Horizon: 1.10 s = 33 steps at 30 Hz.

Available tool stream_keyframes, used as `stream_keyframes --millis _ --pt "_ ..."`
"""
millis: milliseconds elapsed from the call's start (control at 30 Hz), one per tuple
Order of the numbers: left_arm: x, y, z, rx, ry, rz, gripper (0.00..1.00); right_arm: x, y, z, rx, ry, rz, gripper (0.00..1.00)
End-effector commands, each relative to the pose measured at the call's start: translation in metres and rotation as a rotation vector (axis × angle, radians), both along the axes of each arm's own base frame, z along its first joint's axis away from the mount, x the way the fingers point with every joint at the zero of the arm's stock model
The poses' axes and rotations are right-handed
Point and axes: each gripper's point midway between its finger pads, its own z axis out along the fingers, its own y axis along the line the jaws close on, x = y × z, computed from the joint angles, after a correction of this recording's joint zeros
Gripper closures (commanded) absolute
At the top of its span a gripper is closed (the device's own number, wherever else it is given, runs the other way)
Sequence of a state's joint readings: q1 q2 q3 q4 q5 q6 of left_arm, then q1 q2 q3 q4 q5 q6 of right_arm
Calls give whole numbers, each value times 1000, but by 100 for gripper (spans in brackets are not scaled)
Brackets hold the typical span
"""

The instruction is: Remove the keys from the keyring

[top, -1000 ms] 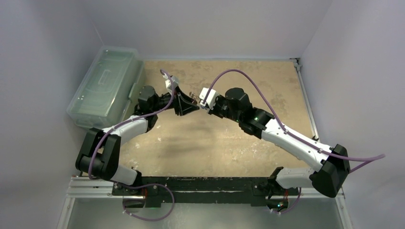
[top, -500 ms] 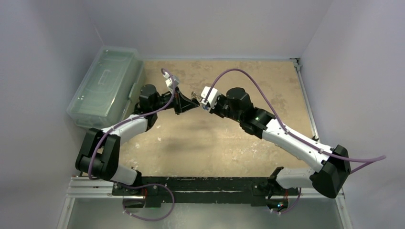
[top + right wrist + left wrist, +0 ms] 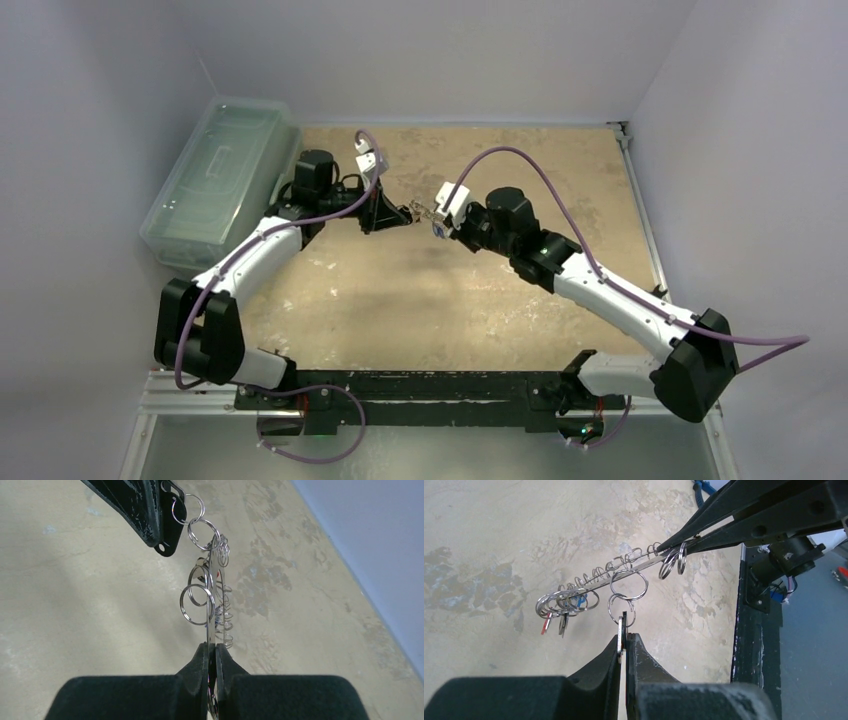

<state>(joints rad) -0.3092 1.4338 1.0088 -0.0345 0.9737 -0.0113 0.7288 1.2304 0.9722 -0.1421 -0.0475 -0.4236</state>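
The keyring (image 3: 599, 582) hangs in the air between both arms, seen edge-on as a thin silvery line strung with small split rings. My right gripper (image 3: 214, 647) is shut on its rim, and its black fingers (image 3: 734, 515) reach in from the top right of the left wrist view. My left gripper (image 3: 626, 636) is shut on one flat black key (image 3: 622, 630). That key hangs from two linked small rings (image 3: 629, 582) on the keyring. More keys (image 3: 561, 617), one red-headed, dangle in a bunch at the ring's far end. From above, the keyring (image 3: 420, 210) spans the small gap between the grippers.
A clear lidded plastic box (image 3: 220, 180) stands along the left edge of the sandy-coloured table (image 3: 480, 300). A blue-handled tool (image 3: 703, 487) peeks out behind the right gripper's fingers. Grey walls close in the sides and back. The black base rail (image 3: 420, 385) runs along the near edge.
My left gripper was open beside the keyring and has shut on a key. The right gripper has shifted a little to the right.
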Motion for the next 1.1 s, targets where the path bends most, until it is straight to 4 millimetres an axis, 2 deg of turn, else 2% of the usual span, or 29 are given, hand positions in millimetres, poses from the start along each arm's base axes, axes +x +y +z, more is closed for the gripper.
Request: stream_keyframes --millis 0,233,467,500,600,633,733,800,900,967,1067 --pt "-2 17 9 106 -80 20 100 3 0 15 124 8 -2 100" --pt "1 20 21 187 -160 27 100 -25 18 -8 156 121 150 100" --pt "-8 14 25 306 -253 -32 100 -41 29 -11 195 176 236 100" --pt "-8 15 26 318 -268 -39 100 -44 29 -12 196 181 248 97" --pt "-10 19 31 351 -314 -68 100 -51 28 -15 183 195 277 77" --pt "-11 20 32 363 -332 -83 100 -52 28 -14 176 195 286 65" --pt "-15 20 34 402 -382 -132 100 -58 25 -8 151 191 330 39" --pt "-19 19 33 425 -409 -169 100 -64 24 -2 134 188 375 28" --pt "-26 22 27 489 -441 -257 100 -68 23 14 132 175 418 20" --pt "-31 26 24 541 -465 -315 100 -68 24 24 141 161 433 19" --pt "-34 32 30 599 -520 -374 100 -67 24 35 160 146 444 18"
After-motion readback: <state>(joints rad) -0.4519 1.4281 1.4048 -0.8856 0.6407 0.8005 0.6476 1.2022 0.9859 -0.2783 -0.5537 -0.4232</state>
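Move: The left fingers already pinch what looks like a key, linked by small rings to the keyring loop. The loop's middle is about 4 cm to their right, 1 cm ahead and 3 below; the red fob hangs roughly 4 cm ahead, 4 right and 6 below. The right fingers grip the loop's near edge, its middle about 3 cm ahead, 3 left and 3 below them, with the key some 6 cm left and 1 ahead. The right fingers let go of the keyring loop: still shut, they first draw back, down and a little left about 5 cm, then open wide while backing off another 3 cm and finally rising 3 cm, turning some 20 degrees counter-clockwise. The left hand keeps its pinch on the key, easing back and left about 4 cm and slightly up as its wrist rolls left side up and its fingers tip upward. ##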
